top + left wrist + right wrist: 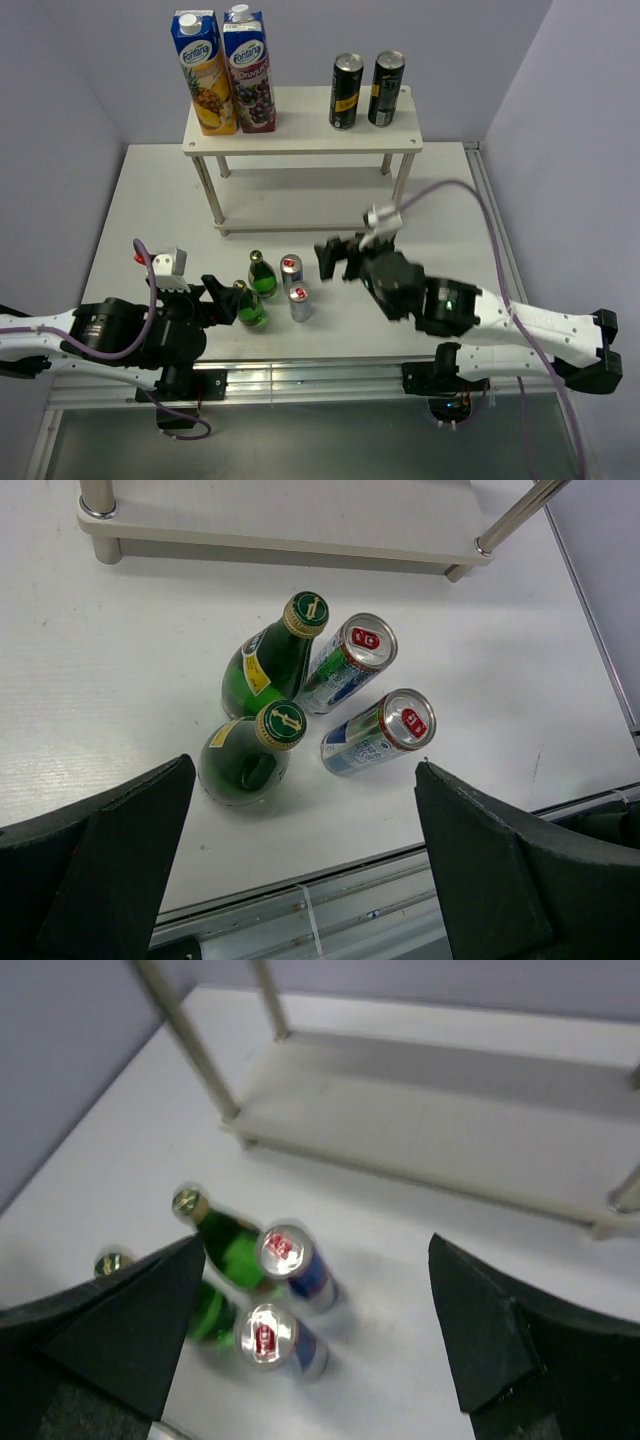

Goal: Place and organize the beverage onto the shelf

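Observation:
On the table stand two green bottles (261,275) (250,305) and two silver-blue cans (291,270) (299,302), grouped in front of the white shelf (300,140). Two dark cans (346,92) (386,88) stand on the right of its top board. My left gripper (219,300) is open just left of the nearer bottle, holding nothing. In the left wrist view the bottles (268,665) (243,763) and cans (345,665) (378,733) lie beyond the wide-apart fingers (110,860). To the cans' right hovers my right gripper (340,260), open and empty; its blurred view shows cans (295,1260) (275,1340).
Two tall blue-topped juice cartons (205,75) (250,75) stand on the left of the shelf's top board. The lower board (280,520) holds nothing that I can see. A metal rail (320,375) runs along the table's near edge, and purple walls close in the back and sides.

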Controlling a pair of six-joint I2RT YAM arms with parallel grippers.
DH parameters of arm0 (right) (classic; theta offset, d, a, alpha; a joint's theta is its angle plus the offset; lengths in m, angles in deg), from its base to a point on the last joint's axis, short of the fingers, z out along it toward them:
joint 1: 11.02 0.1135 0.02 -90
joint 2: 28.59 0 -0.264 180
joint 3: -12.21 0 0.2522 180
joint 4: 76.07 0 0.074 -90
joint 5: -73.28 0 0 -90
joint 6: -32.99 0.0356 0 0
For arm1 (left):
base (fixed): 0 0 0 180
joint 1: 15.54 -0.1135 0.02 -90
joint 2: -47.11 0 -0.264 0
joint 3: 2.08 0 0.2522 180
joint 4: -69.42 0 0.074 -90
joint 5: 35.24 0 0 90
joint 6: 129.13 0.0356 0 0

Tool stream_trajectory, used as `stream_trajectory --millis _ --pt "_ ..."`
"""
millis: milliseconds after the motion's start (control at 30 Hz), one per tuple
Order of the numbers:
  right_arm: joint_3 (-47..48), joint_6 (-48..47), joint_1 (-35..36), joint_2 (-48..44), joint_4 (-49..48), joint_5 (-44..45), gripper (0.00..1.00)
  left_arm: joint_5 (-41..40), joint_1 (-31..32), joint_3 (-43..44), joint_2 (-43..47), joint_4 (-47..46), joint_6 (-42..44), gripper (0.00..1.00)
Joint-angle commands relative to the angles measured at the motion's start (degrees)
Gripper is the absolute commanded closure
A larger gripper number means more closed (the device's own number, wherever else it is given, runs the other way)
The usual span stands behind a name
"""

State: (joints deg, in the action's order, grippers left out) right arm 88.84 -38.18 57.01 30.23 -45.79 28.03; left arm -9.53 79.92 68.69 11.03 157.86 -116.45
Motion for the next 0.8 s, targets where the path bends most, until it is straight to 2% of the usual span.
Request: stream_trajectory --millis 0,67,133,200,300,367,467,767 --pt "-17.5 7.4 8.5 -7.7 -11.1 1.8 0.0 0.0 0.4 -0.3 -0.4 -1.4 1.3 0.01" --pt "-25.6 10.4 15.6 -9.0 -16.0 1.4 0.0 0.0 0.5 -0.4 -0.7 -1.8 2.0 0.01" --pt "-28.6 16.0 19.7 -7.2 -16.3 0.8 0.0 0.0 0.4 -0.3 -1.6 -1.7 1.7 0.01" --pt "-30.9 20.1 20.5 -2.2 -16.3 0.3 0.0 -0.2 0.4 -0.2 -2.2 -1.1 1.3 0.01" --pt "-33.4 20.9 21.1 3.8 -23.4 -2.3 0.0 -0.3 0.4 -0.1 -2.7 -0.8 0.7 0.01" --pt "-34.1 18.3 21.0 8.0 -29.4 -3.5 0.0 -0.3 0.5 -0.2 -2.8 -0.8 0.7 0.01" --pt "-32.2 15.9 19.7 14.0 -32.2 -4.1 0.0 -0.4 0.4 -0.2 -2.7 -0.8 0.7 0.01" --pt "-31.3 11.8 9.8 24.5 -44.5 -4.5 0.0 -0.2 0.4 -0.3 -2.2 -1.1 1.0 0.01"
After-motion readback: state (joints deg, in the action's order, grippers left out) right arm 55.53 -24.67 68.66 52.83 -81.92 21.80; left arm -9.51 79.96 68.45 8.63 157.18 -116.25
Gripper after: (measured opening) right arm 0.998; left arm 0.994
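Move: The front silver-topped can stands about 11 cm to the right hand's left, 4 cm back and some 26 cm below. The rear silver-topped can is about 6 cm beyond it and 2 cm farther left; the front green bottle stands roughly 12 cm to the front can's left, level with it. From the left hand, the front can lies about 13 cm to the right, 5 cm ahead and 19 cm below. The front silver-topped can is what the right hand swoops down to, dropping some 26 cm while swinging back and left, then coming forward about 5 cm at the end, close in at the can's near right side. The fingers stay wide open as they tip down roughly 15 degrees and the hand turns counter-clockwise, easing partly back late on; no grip is made. ##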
